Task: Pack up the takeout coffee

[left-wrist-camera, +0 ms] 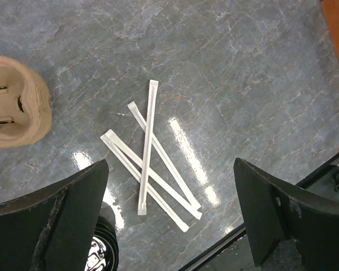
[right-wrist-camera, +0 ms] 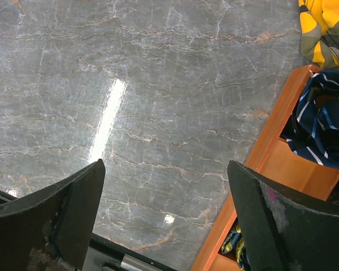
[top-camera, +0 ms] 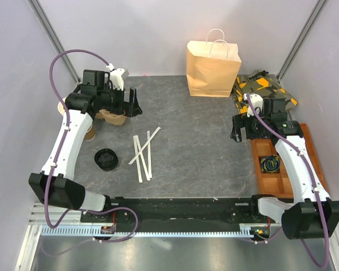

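Observation:
No cup with a black lid shows in these views, so the takeout coffee is out of view. A stack of paper cups stands at the left, mostly hidden under my left arm. The brown paper bag [top-camera: 213, 69] stands upright at the back, handles up. My left gripper [top-camera: 137, 103] [left-wrist-camera: 170, 165] hovers open above the wrapped straws [left-wrist-camera: 150, 152], nothing between its fingers. At the right, my right gripper [top-camera: 236, 130] [right-wrist-camera: 166, 164] is open over bare tabletop beside the wooden tray [right-wrist-camera: 271, 149].
A pulp cup carrier [top-camera: 112, 117] [left-wrist-camera: 17, 110] lies under the left wrist. A round black lid [top-camera: 106, 159] [left-wrist-camera: 101, 251] sits near the straws [top-camera: 144, 151]. The wooden tray [top-camera: 287, 178] holds folded cloths; patterned fabric [top-camera: 263, 87] lies behind it. The top of the cup stack [top-camera: 62, 107] shows at the far left.

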You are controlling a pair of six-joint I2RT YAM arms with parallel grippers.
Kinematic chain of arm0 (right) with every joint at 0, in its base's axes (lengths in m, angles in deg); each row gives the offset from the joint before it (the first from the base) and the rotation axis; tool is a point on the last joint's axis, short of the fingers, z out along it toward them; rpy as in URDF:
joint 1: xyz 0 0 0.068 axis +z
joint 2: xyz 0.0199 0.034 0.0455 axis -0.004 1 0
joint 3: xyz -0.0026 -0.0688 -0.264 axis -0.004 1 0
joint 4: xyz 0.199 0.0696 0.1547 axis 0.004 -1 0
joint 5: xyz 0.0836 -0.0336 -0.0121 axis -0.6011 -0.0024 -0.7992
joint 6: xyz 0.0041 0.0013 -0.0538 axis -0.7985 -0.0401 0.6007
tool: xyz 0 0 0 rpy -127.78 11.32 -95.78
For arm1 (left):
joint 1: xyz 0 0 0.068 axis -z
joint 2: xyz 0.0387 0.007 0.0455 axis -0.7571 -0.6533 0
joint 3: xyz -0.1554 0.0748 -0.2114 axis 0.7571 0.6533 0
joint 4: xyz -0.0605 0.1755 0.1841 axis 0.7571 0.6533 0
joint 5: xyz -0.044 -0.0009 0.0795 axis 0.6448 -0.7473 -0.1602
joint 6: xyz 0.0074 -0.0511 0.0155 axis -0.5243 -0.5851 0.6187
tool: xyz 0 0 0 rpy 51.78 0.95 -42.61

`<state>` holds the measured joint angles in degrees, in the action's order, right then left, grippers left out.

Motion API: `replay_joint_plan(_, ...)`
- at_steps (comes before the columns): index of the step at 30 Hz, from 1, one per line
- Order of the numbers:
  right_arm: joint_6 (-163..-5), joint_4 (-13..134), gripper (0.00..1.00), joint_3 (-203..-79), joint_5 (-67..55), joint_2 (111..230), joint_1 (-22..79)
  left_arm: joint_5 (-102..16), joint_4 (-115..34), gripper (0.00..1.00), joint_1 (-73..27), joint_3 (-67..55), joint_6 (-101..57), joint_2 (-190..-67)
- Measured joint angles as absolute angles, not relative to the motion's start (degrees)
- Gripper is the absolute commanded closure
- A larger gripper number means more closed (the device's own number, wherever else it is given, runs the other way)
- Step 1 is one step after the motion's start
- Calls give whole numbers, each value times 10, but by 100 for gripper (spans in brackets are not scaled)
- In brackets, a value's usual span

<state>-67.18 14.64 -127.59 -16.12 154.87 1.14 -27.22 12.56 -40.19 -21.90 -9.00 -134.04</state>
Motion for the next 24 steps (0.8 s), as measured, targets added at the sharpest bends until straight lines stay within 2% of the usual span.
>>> replay_joint_plan(6, -670, 146, 2, -1276, -161, 1549, 11, -256, 140, 0, -421, -229, -65, -1340)
replay_joint_plan(11, -670, 146, 2, -1276, -162, 1555, 11, -216, 157, 0, -492, -256, -64, -1340)
replay_joint_plan(20, -670, 136, 2, -1287, -177, 1602, 11, -166, 223, 0, -608, -383, -20, -1338)
replay_joint_plan(24, -670, 135, 2, -1290, -179, 1612, 11, -176, 260, 6, -642, -419, 31, -1339)
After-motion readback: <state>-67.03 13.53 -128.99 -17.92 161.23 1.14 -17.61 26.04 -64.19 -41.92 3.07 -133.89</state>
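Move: The tall cup stack stands about 21 cm to the left of the left hand and some 4 cm farther out, its middle roughly 14 cm lower. The cup carrier lies about 14 cm left and 13 cm ahead, the black lids 14 cm left and 6 cm back, and the straws straight below and 4 cm back, all some 24 cm down. From the right hand the cup stack lies about 59 cm left, 9 cm ahead and 8 cm lower. The cup stack's side of the table is where the empty left hand heads: it swings about 12 cm left, climbing some 10 cm, over the near side of the carrier, fingers staying wide open and touching nothing. Its wrist turns counter-clockwise and tips the fingers upward, around 15 degrees in all. The right hand, also open, sinks about 2 cm over bare table. ##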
